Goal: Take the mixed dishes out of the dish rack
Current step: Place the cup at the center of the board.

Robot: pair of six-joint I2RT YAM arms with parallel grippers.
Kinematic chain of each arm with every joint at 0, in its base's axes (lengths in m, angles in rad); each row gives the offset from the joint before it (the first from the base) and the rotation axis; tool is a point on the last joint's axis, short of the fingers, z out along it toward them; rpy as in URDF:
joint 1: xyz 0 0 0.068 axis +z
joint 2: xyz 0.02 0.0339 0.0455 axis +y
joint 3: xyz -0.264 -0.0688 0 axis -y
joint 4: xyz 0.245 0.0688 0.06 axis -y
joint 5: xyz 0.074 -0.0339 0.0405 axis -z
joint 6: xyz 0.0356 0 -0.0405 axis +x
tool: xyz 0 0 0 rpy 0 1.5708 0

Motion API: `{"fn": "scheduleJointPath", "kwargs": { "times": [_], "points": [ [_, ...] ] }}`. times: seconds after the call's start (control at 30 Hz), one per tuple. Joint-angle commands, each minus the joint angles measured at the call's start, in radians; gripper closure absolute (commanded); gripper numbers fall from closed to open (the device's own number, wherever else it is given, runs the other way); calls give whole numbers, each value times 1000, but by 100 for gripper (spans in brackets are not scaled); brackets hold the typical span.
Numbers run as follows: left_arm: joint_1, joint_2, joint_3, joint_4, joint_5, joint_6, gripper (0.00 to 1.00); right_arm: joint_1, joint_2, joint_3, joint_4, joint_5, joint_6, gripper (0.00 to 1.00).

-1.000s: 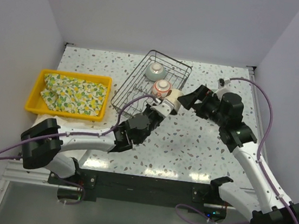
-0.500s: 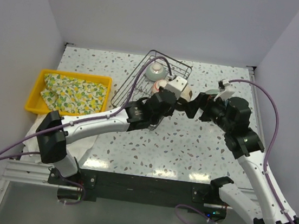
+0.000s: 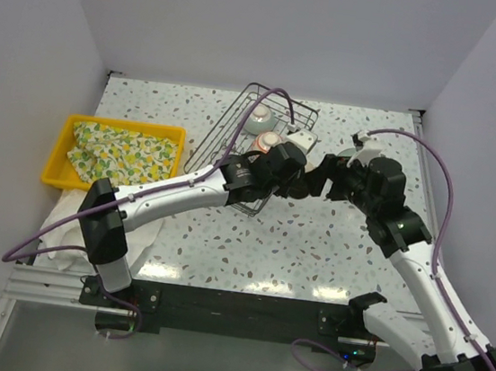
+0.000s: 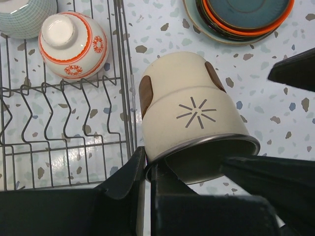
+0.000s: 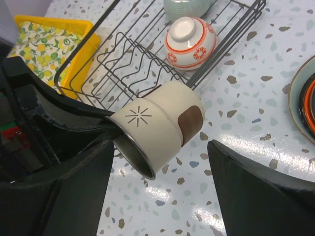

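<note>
A beige cup [image 4: 192, 113] [image 5: 157, 123] [image 3: 300, 140] hangs tipped on its side above the table, just right of the dish rack [image 3: 281, 99] [image 4: 123, 73] [image 5: 128, 54]. My left gripper [image 4: 147, 162] [image 3: 286, 158] is shut on the cup's rim. My right gripper [image 5: 161, 147] [image 3: 318, 171] is open, one finger on each side of the cup and neither touching it. Two bowls sit upside down in the rack: a red-patterned white bowl [image 4: 74, 44] [image 5: 189, 42] [image 3: 269, 140] and a celadon bowl [image 4: 24, 14] [image 5: 187, 7] [image 3: 261, 117]. Stacked plates [image 4: 241, 19] [image 5: 305, 98] lie on the table right of the rack.
A yellow tray [image 3: 57, 158] [image 5: 91, 37] holding a yellow-patterned cloth [image 3: 120, 156] sits at the left of the table. White cloth [image 3: 146, 241] lies near the left arm's base. The speckled tabletop [image 3: 314, 239] stretches in front of the rack.
My left arm has carried the cup from the rack's near side a little down and to the right. The right gripper has moved in round the cup, and its jaws have narrowed a little.
</note>
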State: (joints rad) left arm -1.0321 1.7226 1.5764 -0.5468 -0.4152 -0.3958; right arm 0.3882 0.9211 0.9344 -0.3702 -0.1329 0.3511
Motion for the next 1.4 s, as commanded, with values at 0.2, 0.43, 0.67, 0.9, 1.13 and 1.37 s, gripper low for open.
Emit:
{"fn": "scheduleJointPath", "kwargs": {
  "times": [0.2,0.43,0.67,0.9,1.13,1.37],
  "points": [
    [20,-6,68,-36,38,-38,100,141,78,8,53,133,-55,39],
    [27,-21,70,-31,81,-37,100,179,102,-22,82,314,-77,62],
    [30,-52,70,-30,147,-54,100,218,162,-6,74,398,-109,72],
    [32,-101,39,21,230,-63,100,225,197,0,24,528,-110,99],
    [47,-161,-16,110,296,-77,83,224,190,20,-16,584,-147,100],
    [70,-296,-127,220,273,-71,55,222,182,33,-64,642,-175,100]
  ]
}}
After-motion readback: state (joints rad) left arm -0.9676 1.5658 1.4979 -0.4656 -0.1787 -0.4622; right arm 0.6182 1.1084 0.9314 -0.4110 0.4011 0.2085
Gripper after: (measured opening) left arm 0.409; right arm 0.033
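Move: The cup is still pinched by its rim in my left hand, its middle about 3 cm to the right of that hand, 1 cm ahead and 3 cm below. From my open right hand the cup lies roughly 4 cm left, 2 cm ahead and 7 cm below. From that same right hand, the orange-patterned bowl is some 14 cm left and 11 cm ahead, and the plate stack 11 cm right and 7 cm ahead, both around 20 cm lower. I take the cup over from hand to hand. My right hand sinks about 6 cm, swinging a little left to the cup and back again, easing forward and rolling its left side down some 25 degrees as its wide-open fingers shut on the near rim. My left keeps its pinch almost still, then opens partway and lifts about 3 cm off, tilting. ##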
